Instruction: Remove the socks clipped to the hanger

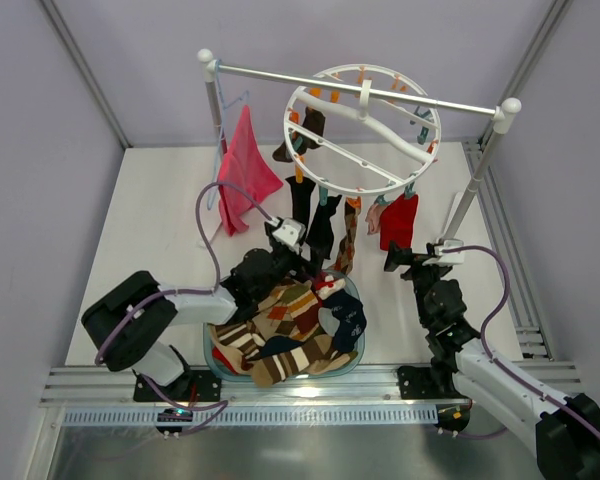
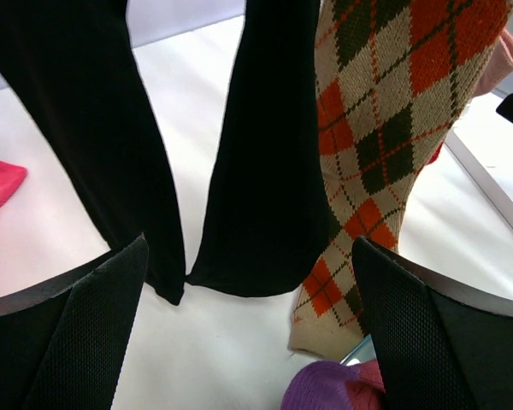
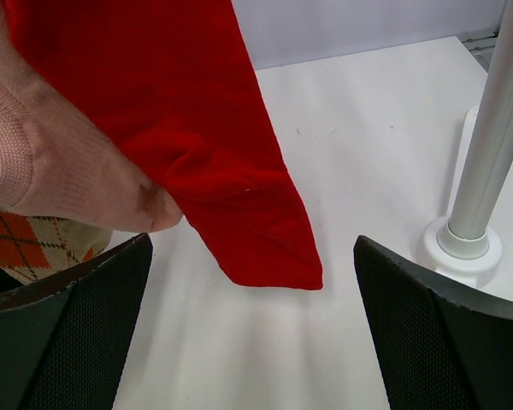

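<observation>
The white round hanger [image 1: 365, 130] hangs from the rail, with socks clipped round its rim. Two black socks [image 2: 85, 128] [image 2: 265, 154] and a brown and orange argyle sock [image 2: 385, 128] hang straight ahead of my left gripper [image 2: 248, 342]. It is open, with nothing between its fingers, just below their toes. My right gripper [image 3: 252, 333] is also open and empty, under the tip of the red sock [image 3: 197, 128]. A pale pink sock [image 3: 51, 171] hangs beside the red one. From above, the left gripper [image 1: 305, 265] and right gripper [image 1: 400, 262] sit under the ring's near side.
A clear basin [image 1: 216, 365] heaped with loose socks stands between the arms. A pink cloth [image 1: 245, 165] hangs on a light-blue wire hanger [image 1: 225, 130] at the rail's left end. The rail's right post [image 3: 487, 145] and its foot stand close to the right gripper.
</observation>
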Motion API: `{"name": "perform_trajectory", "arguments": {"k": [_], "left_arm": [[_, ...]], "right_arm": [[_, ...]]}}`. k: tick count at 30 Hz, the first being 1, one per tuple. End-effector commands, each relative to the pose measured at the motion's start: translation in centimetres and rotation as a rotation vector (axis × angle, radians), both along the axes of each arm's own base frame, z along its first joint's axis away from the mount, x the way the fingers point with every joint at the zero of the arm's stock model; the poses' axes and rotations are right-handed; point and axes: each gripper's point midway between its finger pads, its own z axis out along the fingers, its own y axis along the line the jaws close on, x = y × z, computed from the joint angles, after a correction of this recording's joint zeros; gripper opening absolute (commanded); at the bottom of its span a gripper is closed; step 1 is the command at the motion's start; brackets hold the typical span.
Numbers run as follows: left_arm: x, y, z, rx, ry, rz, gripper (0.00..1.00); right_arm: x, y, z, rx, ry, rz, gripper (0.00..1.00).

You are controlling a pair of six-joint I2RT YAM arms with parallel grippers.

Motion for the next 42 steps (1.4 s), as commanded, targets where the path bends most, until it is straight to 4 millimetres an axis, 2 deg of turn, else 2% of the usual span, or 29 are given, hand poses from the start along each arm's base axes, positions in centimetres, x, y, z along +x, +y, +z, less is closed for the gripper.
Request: {"name": "perform_trajectory", "arguments": {"k": [1,2,6,7,8,10,11,14,22,24,29,31,32,34,35,38,39,42], "left_arm": [[0.9,-1.5,3.8,-0.105,-0.081,-0.023,1.0],[1.1,-1.7,3.2,-0.096,-0.073,-0.022,1.0],[1.8,-2.0,3.3,-0.116,-0.09,-0.002,0.99],[1.9,-2.0,3.3,-0.118,-0.091,0.003,0.93],[2.0,-1.9,3.3,-0.123,-0.095,0.009,0.74],[2.0,-1.7,3.5,-0.133,-0.105,0.013,0.48],[2.0,-1.6,3.5,-0.138,-0.104,0.019,0.21],[1.8,-1.2,3.8,-0.164,-0.12,0.033,0.01],[0.0,0.0,5.0,-0.228,-0.143,0.002,0.0],[-0.5,0.1,4.7,-0.225,-0.132,-0.014,0.0],[-2.1,1.5,6.0,-0.259,-0.139,-0.025,0.0],[-2.5,1.7,5.6,-0.243,-0.12,-0.032,0.0],[-2.8,1.9,6.3,-0.254,-0.125,-0.041,0.0],[-3.3,1.7,6.1,-0.244,-0.117,-0.065,0.0],[-3.4,1.8,6.3,-0.249,-0.121,-0.067,0.0],[-3.6,2.1,6.0,-0.233,-0.119,-0.065,0.0],[-3.7,2.2,6.3,-0.23,-0.125,-0.065,0.0],[-4.0,2.3,5.7,-0.208,-0.112,-0.074,0.0]], "right_arm": [[0.1,0.3,1.1,0.022,-0.044,0.009,0.99],[0.1,0.3,1.1,0.022,-0.044,0.012,1.0],[0.1,0.3,1.1,0.019,-0.046,0.014,0.99],[0.1,0.4,1.1,0.021,-0.046,0.015,1.0],[0.1,0.5,1.1,0.021,-0.046,0.02,1.0],[0.1,0.4,1.1,0.021,-0.046,0.017,1.0],[0.1,0.4,1.1,0.02,-0.044,0.017,1.0],[0.1,0.5,1.0,0.015,-0.043,0.021,1.0],[0.3,0.6,1.1,0.008,-0.041,0.027,1.0],[0.2,0.8,1.0,0.004,-0.041,0.036,1.0],[-0.4,3.4,2.2,-0.034,-0.086,0.179,1.0],[-0.8,5.0,3.2,-0.04,-0.096,0.236,1.0],[-0.9,5.8,4.6,-0.036,-0.119,0.265,1.0],[-1.7,8.2,5.7,-0.038,-0.136,0.347,1.0],[-1.8,9.2,7.3,-0.031,-0.162,0.373,1.0],[-2.4,12.2,8.4,-0.046,-0.161,0.451,1.0],[-2.3,13.1,9.8,-0.044,-0.18,0.473,1.0],[-2.6,16.2,11.4,-0.053,-0.184,0.535,1.0]]}}
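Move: The black sock on the teal clip hangs about 3 cm ahead and 3 cm right of my open left hand, its middle some 5 cm higher. The other black sock is 7 cm straight ahead; the argyle sock is 1 cm ahead, 9 cm right. From my right hand, the teal clip is about 19 cm left, 4 cm ahead and 12 cm up, beyond the red sock, 5 cm ahead and 3 cm left. I ease my left hand about 2 cm right and forward around the lower part of the black sock, shut my wide-open fingers on it, then draw it back, left and up some 7 cm. As I pull, my right hand, fingers still wide, sweeps about 14 cm left and 8 cm up, turning nearly 30 degrees counter-clockwise towards the teal clip. ##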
